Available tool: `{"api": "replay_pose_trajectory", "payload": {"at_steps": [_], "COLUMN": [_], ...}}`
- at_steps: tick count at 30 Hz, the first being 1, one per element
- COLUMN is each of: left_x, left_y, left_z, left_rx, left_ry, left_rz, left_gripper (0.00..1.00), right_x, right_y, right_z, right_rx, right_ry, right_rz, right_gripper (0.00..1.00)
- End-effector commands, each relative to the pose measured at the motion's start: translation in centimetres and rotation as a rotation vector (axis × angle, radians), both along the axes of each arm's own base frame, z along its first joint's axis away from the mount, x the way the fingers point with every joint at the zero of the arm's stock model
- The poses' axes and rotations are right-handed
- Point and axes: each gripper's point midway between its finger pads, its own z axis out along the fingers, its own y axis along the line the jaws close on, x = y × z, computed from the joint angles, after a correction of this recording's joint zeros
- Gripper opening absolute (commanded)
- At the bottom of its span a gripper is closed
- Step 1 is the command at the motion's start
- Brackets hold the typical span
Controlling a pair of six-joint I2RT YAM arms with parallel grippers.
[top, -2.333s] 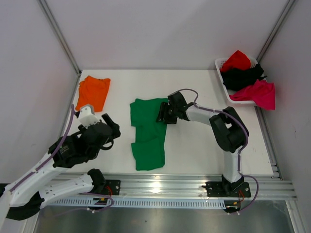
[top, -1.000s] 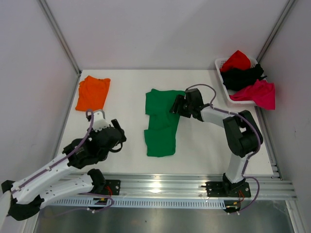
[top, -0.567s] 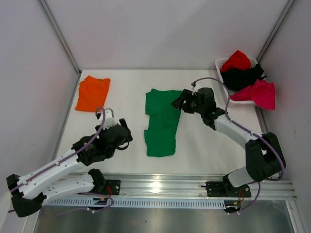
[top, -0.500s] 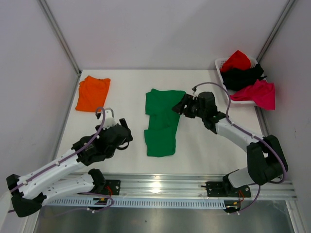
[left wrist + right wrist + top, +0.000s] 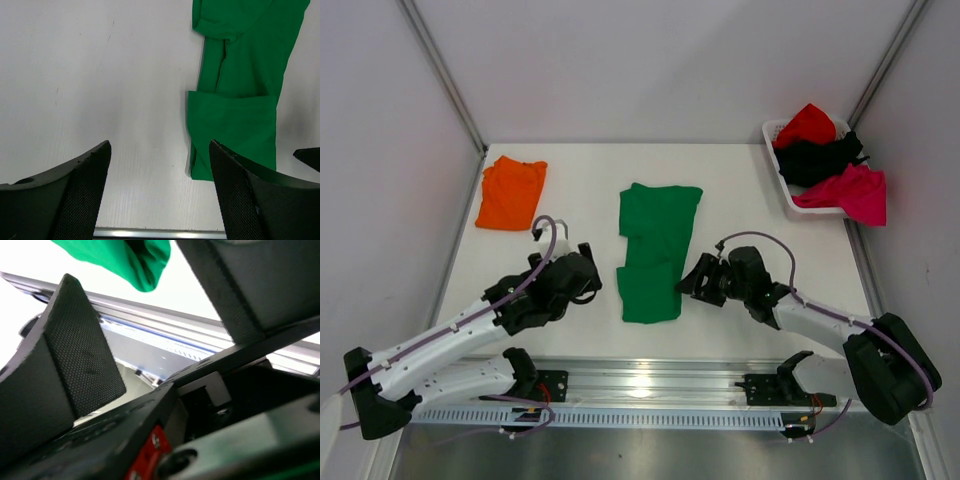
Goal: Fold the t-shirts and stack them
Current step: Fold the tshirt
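Observation:
A bright green t-shirt (image 5: pixel 655 250) lies folded into a long strip in the middle of the white table; it also shows in the left wrist view (image 5: pixel 240 100) and as a corner in the right wrist view (image 5: pixel 130 255). An orange t-shirt (image 5: pixel 510 192) lies folded at the far left. My left gripper (image 5: pixel 588 278) (image 5: pixel 160 150) is open over bare table, just left of the green shirt's near end. My right gripper (image 5: pixel 692 280) (image 5: pixel 145 300) is open and holds nothing, close to the shirt's near right corner.
A white basket (image 5: pixel 769 131) at the back right holds a red t-shirt (image 5: pixel 807 122), a black t-shirt (image 5: pixel 820 155) and a magenta t-shirt (image 5: pixel 850 190), which hangs over its edge. A metal rail (image 5: pixel 650 385) runs along the table's near edge. Walls close in the sides and back.
The right gripper dragged the green shirt rightward, let go of its far right corner, and swung down to its near right corner. The left arm reached right toward the shirt's near left side.

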Motion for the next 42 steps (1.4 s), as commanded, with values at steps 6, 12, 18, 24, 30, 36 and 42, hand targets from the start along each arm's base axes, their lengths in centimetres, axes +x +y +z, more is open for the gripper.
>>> {"api": "replay_pose_trajectory", "payload": {"at_steps": [6, 12, 18, 24, 30, 36, 42], "left_x": [0.8, 0.8, 0.9, 0.7, 0.5, 0.4, 0.2], "left_y": [-1.2, -1.2, -1.4, -1.4, -0.7, -0.8, -0.6], "left_z": [2.1, 2.5, 2.8, 2.9, 3.4, 3.3, 3.2], "left_rx": [-0.042, -0.042, -0.052, -0.057, -0.069, -0.078, -0.07], "left_ry": [-0.039, -0.046, -0.05, -0.047, -0.067, -0.066, -0.056], "left_rz": [-0.029, -0.032, -0.041, -0.043, -0.028, -0.034, -0.034], "left_gripper": [0.81, 0.81, 0.81, 0.81, 0.81, 0.81, 0.81], "right_x": [-2.7, -4.1, -4.1, -4.1, -4.5, -4.1, -3.6], "right_y": [1.7, 1.2, 0.9, 1.7, 2.0, 1.9, 2.9], "right_z": [0.6, -0.5, -0.5, -1.1, -1.7, -2.8, -3.8], "right_rx": [0.112, 0.1, 0.097, 0.119, 0.091, 0.058, 0.06], "right_ry": [0.019, 0.042, 0.03, 0.046, 0.057, 0.051, 0.064], "right_rz": [0.003, -0.006, -0.02, -0.001, 0.013, 0.007, 0.032], "right_gripper": [0.7, 0.7, 0.7, 0.7, 0.7, 0.7, 0.7]}}
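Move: The near right corner of the folded green t-shirt lies about 8 cm back, 4 cm to the left and 6 cm below the right hand. The middle of the turned-up hem edge is some 5 cm ahead and 11 cm to its left, and the shirt's far end about 27 cm ahead and 9 cm left, all at table height. From the left hand, the same corner is roughly 27 cm to the right, 6 cm back and 16 cm below. Back towards its base, the open right hand runs about 5 cm beside the t-shirt's right edge. It then all but stops drawing back and sinks, to some 4 cm lower in all, easing about 2 cm left towards the near right corner. Its wrist tips down slightly and the fingers stay open; contact can't be made out. The left hand waits open, rising barely 2 cm. ##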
